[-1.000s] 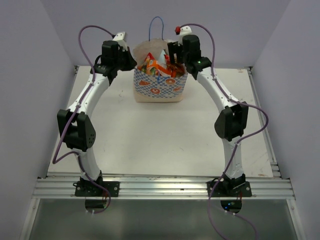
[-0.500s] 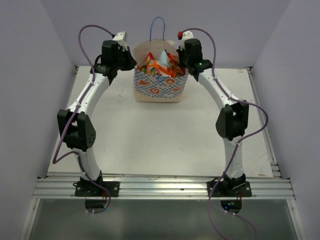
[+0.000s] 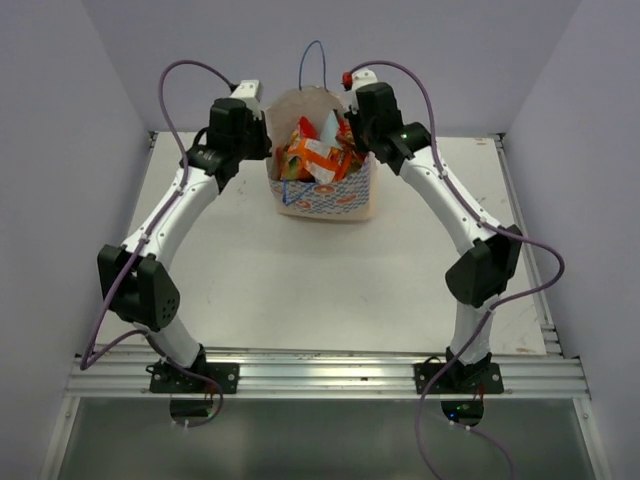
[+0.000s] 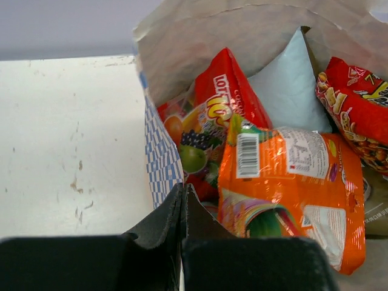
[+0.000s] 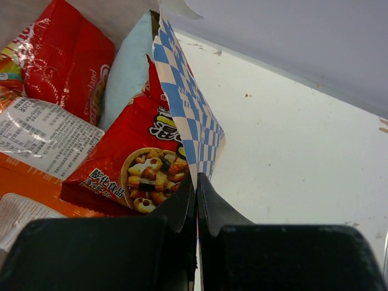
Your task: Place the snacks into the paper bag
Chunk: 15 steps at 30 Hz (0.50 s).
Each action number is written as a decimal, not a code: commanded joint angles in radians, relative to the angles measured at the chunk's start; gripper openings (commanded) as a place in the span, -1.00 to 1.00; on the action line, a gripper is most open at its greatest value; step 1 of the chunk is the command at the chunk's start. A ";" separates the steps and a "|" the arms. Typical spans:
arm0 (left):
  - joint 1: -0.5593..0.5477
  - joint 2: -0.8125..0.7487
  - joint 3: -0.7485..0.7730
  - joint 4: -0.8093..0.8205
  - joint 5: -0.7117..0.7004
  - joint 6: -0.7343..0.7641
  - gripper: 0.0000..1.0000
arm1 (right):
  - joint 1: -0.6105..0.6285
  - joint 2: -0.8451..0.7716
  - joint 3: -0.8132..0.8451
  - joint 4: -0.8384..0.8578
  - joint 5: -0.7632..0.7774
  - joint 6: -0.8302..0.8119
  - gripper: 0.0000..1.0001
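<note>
The paper bag [image 3: 325, 203] stands at the back middle of the table, its mouth full of snacks [image 3: 313, 157]. My left gripper [image 4: 183, 188] is shut on the bag's left checked wall [image 4: 161, 159]. Beside it lie an orange packet [image 4: 291, 182], a red packet [image 4: 229, 91] and a light blue packet [image 4: 290, 91]. My right gripper [image 5: 196, 177] is shut on the bag's right checked wall [image 5: 188, 115], next to a red packet [image 5: 130, 167] with a snack picture. In the top view the left gripper [image 3: 268, 140] and right gripper [image 3: 352, 138] flank the bag.
The white table [image 3: 300, 280] stretches from the bag to the metal rail [image 3: 320, 375] at the near edge. Lavender walls close in the back and both sides. A blue cord handle [image 3: 312, 60] sticks up behind the bag.
My right gripper closed on the bag's right wall. Both arms then shifted, and the bag has moved a little toward the front and looks about as wide as before.
</note>
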 commanded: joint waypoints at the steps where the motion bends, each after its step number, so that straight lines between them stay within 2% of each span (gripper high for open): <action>1: -0.055 -0.153 -0.061 0.011 -0.071 0.013 -1.00 | 0.066 -0.186 -0.027 -0.029 0.093 0.000 -1.00; 6: -0.118 -0.270 -0.153 -0.024 -0.096 -0.041 -1.00 | 0.164 -0.293 -0.168 -0.073 0.152 0.029 -1.00; 11: -0.170 -0.361 -0.168 -0.125 -0.142 -0.081 -1.00 | 0.201 -0.374 -0.251 -0.170 0.185 0.112 -1.00; 15: -0.193 -0.433 -0.180 -0.177 -0.131 -0.127 -1.00 | 0.224 -0.445 -0.334 -0.181 0.195 0.141 -1.00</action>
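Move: Both grippers are already shut on opposite top side edges of the paper bag. Its middle lies about 13 cm to the left hand's right and 12 cm to the right hand's left, some 3 cm ahead and 10 cm below both. The bare table it is drawn to is centred roughly 22 cm back. The orange packet is level with the left hand, 12 cm to its right; the red packet sits 4 cm left of the right hand and 2 cm ahead. Back towards the robot, quick and together, both hands keep drawing the paper bag by its pinched side edges: the left about 12 cm, the right about 14 cm, with fingers staying shut. The right hand rises a couple of centimetres, then sinks about 3, while both wrists tip slightly further down. ##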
